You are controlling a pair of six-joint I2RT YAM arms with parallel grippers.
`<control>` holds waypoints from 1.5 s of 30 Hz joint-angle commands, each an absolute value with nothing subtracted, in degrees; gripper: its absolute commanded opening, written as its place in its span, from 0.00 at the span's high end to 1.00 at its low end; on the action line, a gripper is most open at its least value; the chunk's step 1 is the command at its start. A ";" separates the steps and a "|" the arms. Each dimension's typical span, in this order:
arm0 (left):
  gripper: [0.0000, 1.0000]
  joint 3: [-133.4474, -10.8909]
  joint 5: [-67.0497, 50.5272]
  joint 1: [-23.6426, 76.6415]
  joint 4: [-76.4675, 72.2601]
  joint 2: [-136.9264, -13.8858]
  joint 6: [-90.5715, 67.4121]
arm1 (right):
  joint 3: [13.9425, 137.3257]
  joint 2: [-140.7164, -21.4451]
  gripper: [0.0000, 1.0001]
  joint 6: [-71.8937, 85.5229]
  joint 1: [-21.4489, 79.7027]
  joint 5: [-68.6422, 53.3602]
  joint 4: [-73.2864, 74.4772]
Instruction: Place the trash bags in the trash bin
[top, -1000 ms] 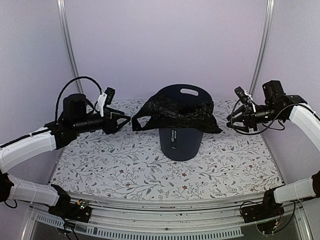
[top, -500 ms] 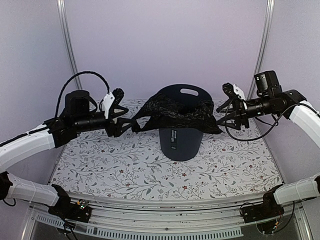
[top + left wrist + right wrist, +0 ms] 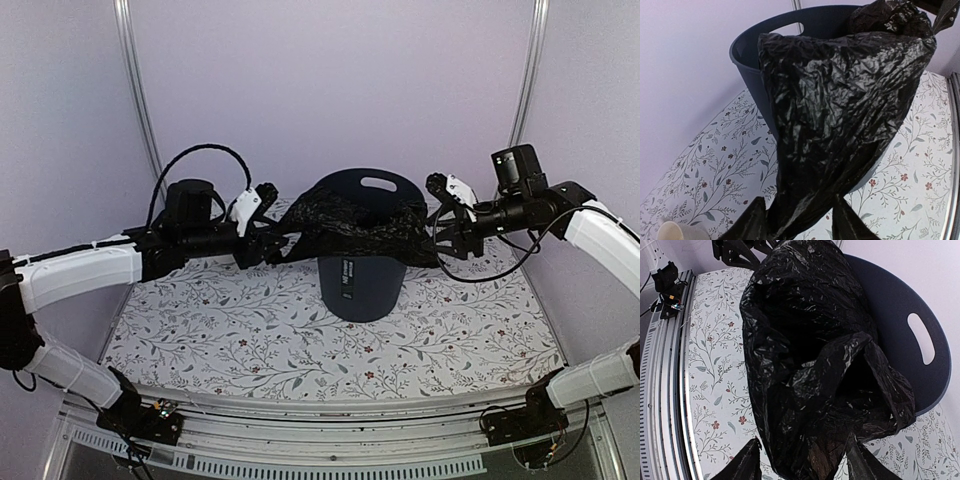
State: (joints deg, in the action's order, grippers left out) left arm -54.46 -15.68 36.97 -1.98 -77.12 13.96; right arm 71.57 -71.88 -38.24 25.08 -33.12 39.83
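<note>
The dark grey trash bin [image 3: 361,287] stands upright at mid-table. A glossy black trash bag [image 3: 352,226] lies crumpled over its rim and hangs down both sides. My left gripper [image 3: 268,237] is at the bag's left end. In the left wrist view the bag [image 3: 840,110] runs down between the parted fingers of that gripper [image 3: 799,200], in front of the bin [image 3: 751,56]. My right gripper [image 3: 433,226] is at the bag's right end. Its fingers [image 3: 747,462] straddle the bag's [image 3: 805,365] hanging fold, jaws apart, with the bin [image 3: 897,305] behind.
A small cream cup [image 3: 675,231] stands on the floral tablecloth [image 3: 250,330] left of the bin. Metal frame posts [image 3: 135,90] rise at the back corners, and a metal rail [image 3: 665,390] edges the table's front.
Both arms have swung inward toward the bin. Each gripper, earlier clear of the bag, now has an end of the bag between its fingers.
</note>
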 commanded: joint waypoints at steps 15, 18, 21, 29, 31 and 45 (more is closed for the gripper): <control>1.00 -59.58 -17.63 37.61 -8.70 -79.04 14.61 | 76.03 -74.48 0.97 -38.79 25.17 -35.08 43.25; 1.00 -61.43 -16.25 37.54 -8.51 -79.04 13.94 | 77.59 -74.35 0.98 -37.16 21.92 -39.37 43.26; 1.00 -62.84 -14.27 37.45 -8.83 -79.38 13.61 | 79.59 -74.67 0.98 -34.74 18.13 -44.13 42.87; 1.00 -74.34 -9.29 34.99 -3.03 -87.33 7.84 | 86.25 -80.13 0.98 -25.43 14.84 -40.71 39.56; 1.00 -77.48 -10.38 33.76 -1.52 -89.95 6.06 | 88.07 -82.38 0.98 -23.68 14.63 -37.61 39.16; 1.00 -96.63 -16.29 28.64 5.46 -106.76 0.37 | 97.36 -94.15 0.98 -17.59 13.04 -30.90 36.53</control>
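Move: Between the left hand's open fingers already hangs the trash bag's left corner, about 1 cm to the right and 1 cm lower; the bin's mouth lies some 7 cm ahead and 15 cm right at about hand height, and the mug roughly 10 cm ahead, 12 cm left and 20 cm below. The right hand has the bag's right corner about 1 cm to its left and 3 cm below; the bin's mouth is some 8 cm ahead and 12 cm left, slightly lower. Closing on the bag's two corners, the right after dipping about 2 cm, the left while starting to rise, both hands pinch the plastic and lift it 8 to 10 cm. They then carry it some 13 to 15 cm forward past the bin's sides towards its far side, sinking a little at the end, fingers shut, the right hand turning about 20 degrees clockwise. ##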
